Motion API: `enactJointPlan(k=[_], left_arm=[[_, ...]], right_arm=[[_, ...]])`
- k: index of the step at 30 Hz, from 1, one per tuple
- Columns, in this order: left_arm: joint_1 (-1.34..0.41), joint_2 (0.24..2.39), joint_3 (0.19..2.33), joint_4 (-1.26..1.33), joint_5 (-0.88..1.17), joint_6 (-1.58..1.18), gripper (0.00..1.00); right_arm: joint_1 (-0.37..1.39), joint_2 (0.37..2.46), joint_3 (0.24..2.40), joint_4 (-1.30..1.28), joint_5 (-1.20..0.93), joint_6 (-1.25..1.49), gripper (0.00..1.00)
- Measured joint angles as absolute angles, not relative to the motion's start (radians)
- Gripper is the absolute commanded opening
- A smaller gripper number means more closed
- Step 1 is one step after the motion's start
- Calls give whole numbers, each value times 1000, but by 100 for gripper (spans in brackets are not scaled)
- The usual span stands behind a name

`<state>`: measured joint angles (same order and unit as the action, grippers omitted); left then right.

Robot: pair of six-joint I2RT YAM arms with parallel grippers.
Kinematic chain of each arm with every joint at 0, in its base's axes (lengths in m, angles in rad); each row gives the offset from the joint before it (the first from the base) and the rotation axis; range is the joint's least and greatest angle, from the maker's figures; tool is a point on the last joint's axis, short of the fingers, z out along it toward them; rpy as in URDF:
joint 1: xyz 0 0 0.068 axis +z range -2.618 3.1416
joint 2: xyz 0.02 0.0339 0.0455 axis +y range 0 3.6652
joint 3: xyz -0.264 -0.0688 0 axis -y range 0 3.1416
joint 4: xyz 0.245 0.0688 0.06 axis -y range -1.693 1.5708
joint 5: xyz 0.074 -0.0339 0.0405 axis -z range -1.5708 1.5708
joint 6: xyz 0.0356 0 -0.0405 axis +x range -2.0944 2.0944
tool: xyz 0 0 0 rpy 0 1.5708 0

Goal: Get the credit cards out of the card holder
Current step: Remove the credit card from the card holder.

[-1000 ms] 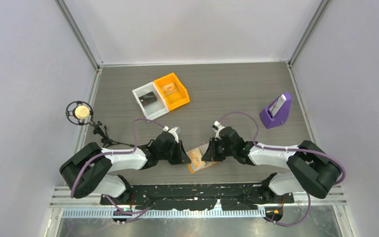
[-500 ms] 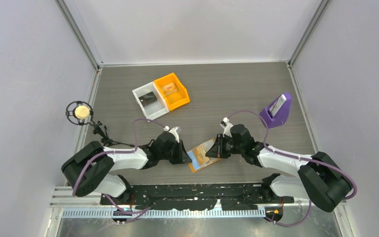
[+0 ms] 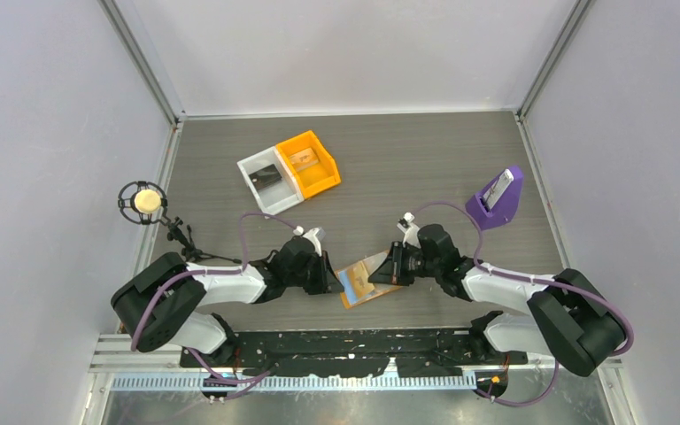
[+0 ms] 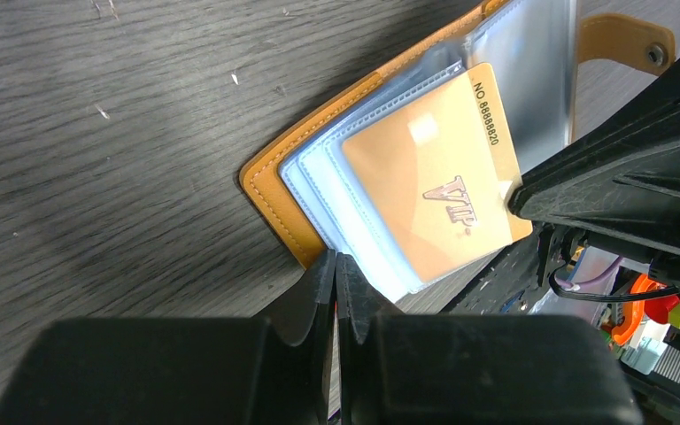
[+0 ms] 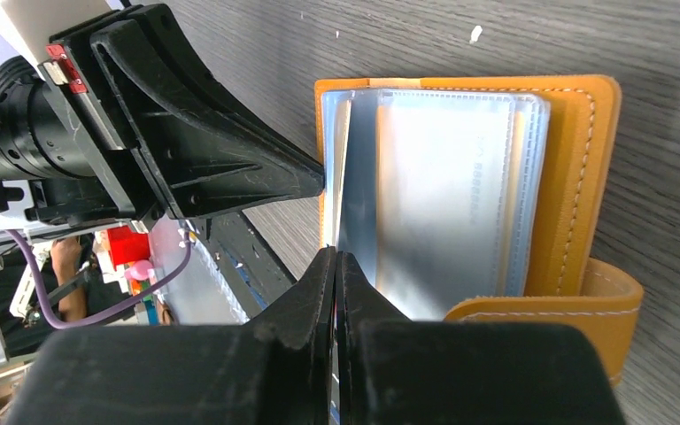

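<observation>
The orange card holder (image 3: pixel 360 285) lies open near the table's front edge, between both grippers. In the left wrist view its cover (image 4: pixel 274 190) holds clear sleeves, and a gold credit card (image 4: pixel 425 186) lies in the top one. My left gripper (image 4: pixel 336 261) is shut, with its tips against the holder's near edge (image 3: pixel 336 283). My right gripper (image 5: pixel 336 257) is shut on the edge of the gold card (image 5: pixel 354 177), which stands lifted off the stack. Its tip (image 4: pixel 513 190) meets the gold card's edge. I cannot tell whether a sleeve is pinched along with the card.
A white bin (image 3: pixel 252 168) and an orange bin (image 3: pixel 323 164) stand side by side at the back left, each with a card-like thing inside. A purple wedge stand (image 3: pixel 482 211) is at the right. A small round device on a stalk (image 3: pixel 146 202) sits at the table's left edge.
My right gripper has shut and risen a little. The gold card has lifted, and more of the holder's inside shows. The left arm has barely moved.
</observation>
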<state>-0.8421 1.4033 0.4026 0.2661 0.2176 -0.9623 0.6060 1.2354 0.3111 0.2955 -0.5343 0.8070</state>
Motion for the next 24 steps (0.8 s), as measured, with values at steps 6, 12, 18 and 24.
enactJointPlan(k=[6,12,18,24], left_arm=[[-842,1403,403,266,218,-962,6],[-842,1403,403,268,218,-962,7],[-842,1414,402,285,223,-962,8],[-842,1414,403,287,229,-961,12]], right_arm=[[602,1232,311,294,-533,817,5],[576,1153,332,170,-501,779,5],[537,1045,384,49,-485,725,5],[492,998,440,-73,-492,658,5]])
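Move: The gold card is already pinched by its right-hand end in the right gripper; its middle lies about 3 cm left of that hand, level fore and aft, some 2 cm below. The open card holder's middle is roughly 1 cm left and 3 cm below, neither ahead nor back. From the right hand, the left fingertips sit about 6 cm left, 2 cm back and 3 cm lower. From the left hand, the card is about 5 cm right, 2 cm ahead and 1 cm up. Keep the right gripper shut on the gold card and draw it to the right out of the holder's left page, slowly at first, then lift it briskly up, right and a little forward, about 6 cm in all and up most. Let the wrist turn only some 10 degrees. Hold the left gripper where it is, its tips still on the holder's left edge. ##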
